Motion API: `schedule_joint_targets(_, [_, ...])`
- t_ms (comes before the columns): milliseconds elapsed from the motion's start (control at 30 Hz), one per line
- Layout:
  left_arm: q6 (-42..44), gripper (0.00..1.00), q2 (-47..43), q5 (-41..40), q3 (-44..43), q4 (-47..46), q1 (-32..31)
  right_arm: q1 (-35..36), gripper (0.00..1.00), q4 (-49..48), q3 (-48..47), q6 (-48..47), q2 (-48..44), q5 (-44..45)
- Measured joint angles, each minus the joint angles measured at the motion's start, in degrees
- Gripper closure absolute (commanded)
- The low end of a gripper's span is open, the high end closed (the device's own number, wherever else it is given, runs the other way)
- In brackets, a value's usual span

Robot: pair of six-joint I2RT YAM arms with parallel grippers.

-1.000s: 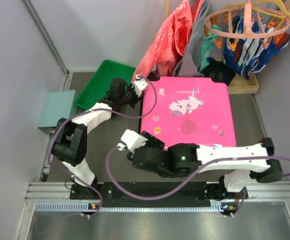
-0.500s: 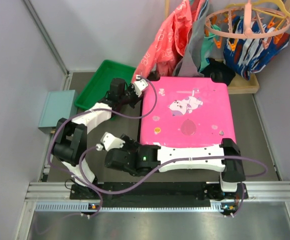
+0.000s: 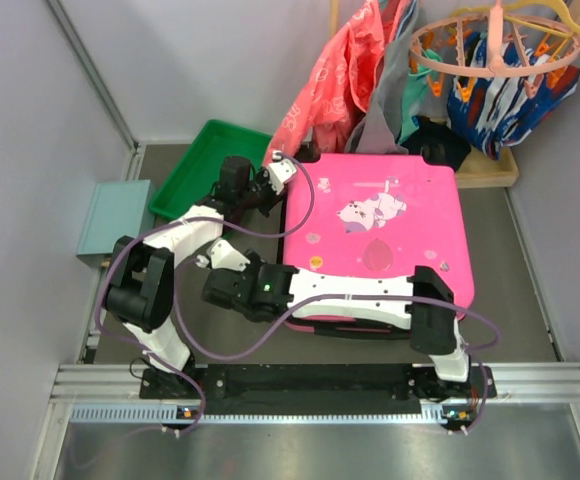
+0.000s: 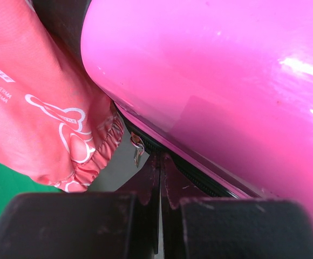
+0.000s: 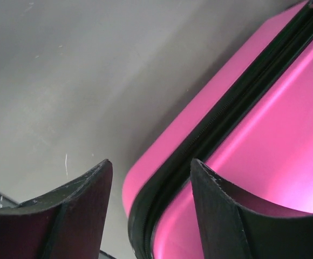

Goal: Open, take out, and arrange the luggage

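Note:
The hot-pink luggage (image 3: 380, 230) lies flat and closed, stickers up. My left gripper (image 3: 276, 184) is at its far left corner. In the left wrist view the left gripper (image 4: 161, 157) is shut, tips against the black zipper seam (image 4: 199, 181), and a small metal zipper pull (image 4: 137, 148) hangs just left of the tips. My right arm (image 3: 350, 298) stretches along the near side to the luggage's near left corner. The right gripper (image 5: 151, 168) is open and empty, with the luggage's rounded corner (image 5: 145, 189) and its zipper seam (image 5: 216, 127) showing between the fingers.
A green tray (image 3: 195, 165) and a pale-teal box (image 3: 115, 218) sit to the left. A red-orange printed bag (image 3: 330, 80) hangs over the far left corner and shows in the left wrist view (image 4: 38, 108). Clothes and a peg hanger (image 3: 495, 50) hang at the back right.
My right arm has swung left along the luggage's near side, so its gripper went from over the near edge to the near left corner. The left arm has not moved.

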State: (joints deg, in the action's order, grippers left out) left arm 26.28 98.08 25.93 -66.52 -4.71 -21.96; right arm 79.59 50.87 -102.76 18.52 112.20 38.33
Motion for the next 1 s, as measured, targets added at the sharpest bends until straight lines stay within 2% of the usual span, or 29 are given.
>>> schedule_joint_targets(233, [0.0,1.0,-0.3,0.9,0.0,0.9,-0.2,-0.1,0.41,7.9,-5.7,8.2,6.5,2.4])
schedule_joint_targets(467, [0.0,1.0,-0.5,1.7,0.0,1.9,-0.4,1.3,0.38,20.1,-13.7,17.7,15.3,10.1])
schedule_joint_targets(667, [0.1,1.0,-0.7,2.1,0.0,2.3,-0.4,1.8,0.4,20.3,-10.4,23.7,15.8,15.3])
schedule_joint_targets(767, [0.6,1.0,-0.7,2.4,0.0,2.4,-0.7,2.1,0.51,20.1,-6.5,23.4,13.7,14.8])
schedule_joint_targets(800, [0.9,1.0,-0.7,2.4,0.0,2.4,-0.8,2.3,0.62,20.3,-5.4,22.2,13.1,14.4])
schedule_joint_targets(867, [1.1,1.0,-0.7,2.4,0.0,2.6,-1.0,2.4,0.76,20.3,-3.1,18.2,11.8,11.6])
schedule_joint_targets(900, [1.3,1.0,-0.8,2.3,0.0,2.7,-1.0,2.4,0.86,20.2,-2.3,16.0,11.3,11.0])
schedule_joint_targets(1000, [2.2,1.0,-1.1,2.1,0.1,3.0,-1.0,2.5,1.0,17.1,-0.4,10.4,9.0,8.3])
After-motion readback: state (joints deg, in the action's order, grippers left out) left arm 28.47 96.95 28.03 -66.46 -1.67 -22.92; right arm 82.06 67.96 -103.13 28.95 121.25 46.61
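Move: Just right of and below the right hand, some 3 cm over and 6 cm down, lies the zipper band on the suitcase's left side. The near-left corner is about 5 cm back, 4 cm right and 7 cm down; the suitcase's middle is 9 cm ahead, 23 cm right, 5 cm down. From the left hand that band spot is about 20 cm back and 3 cm right, slightly lower; the ring pull sits some 2 cm ahead, 1 cm left, 1 cm down. Sinking about 6 cm, the right hand then swings some 5 cm right onto the zipper band near the suitcase's near-left corner, first turning clockwise, then partly back, with its left side dipping about 20 degrees. Only late do its half-open fingers close on the black zipper tape. The left hand, fingers still shut at the zipper, eases under 2 cm back and right. ##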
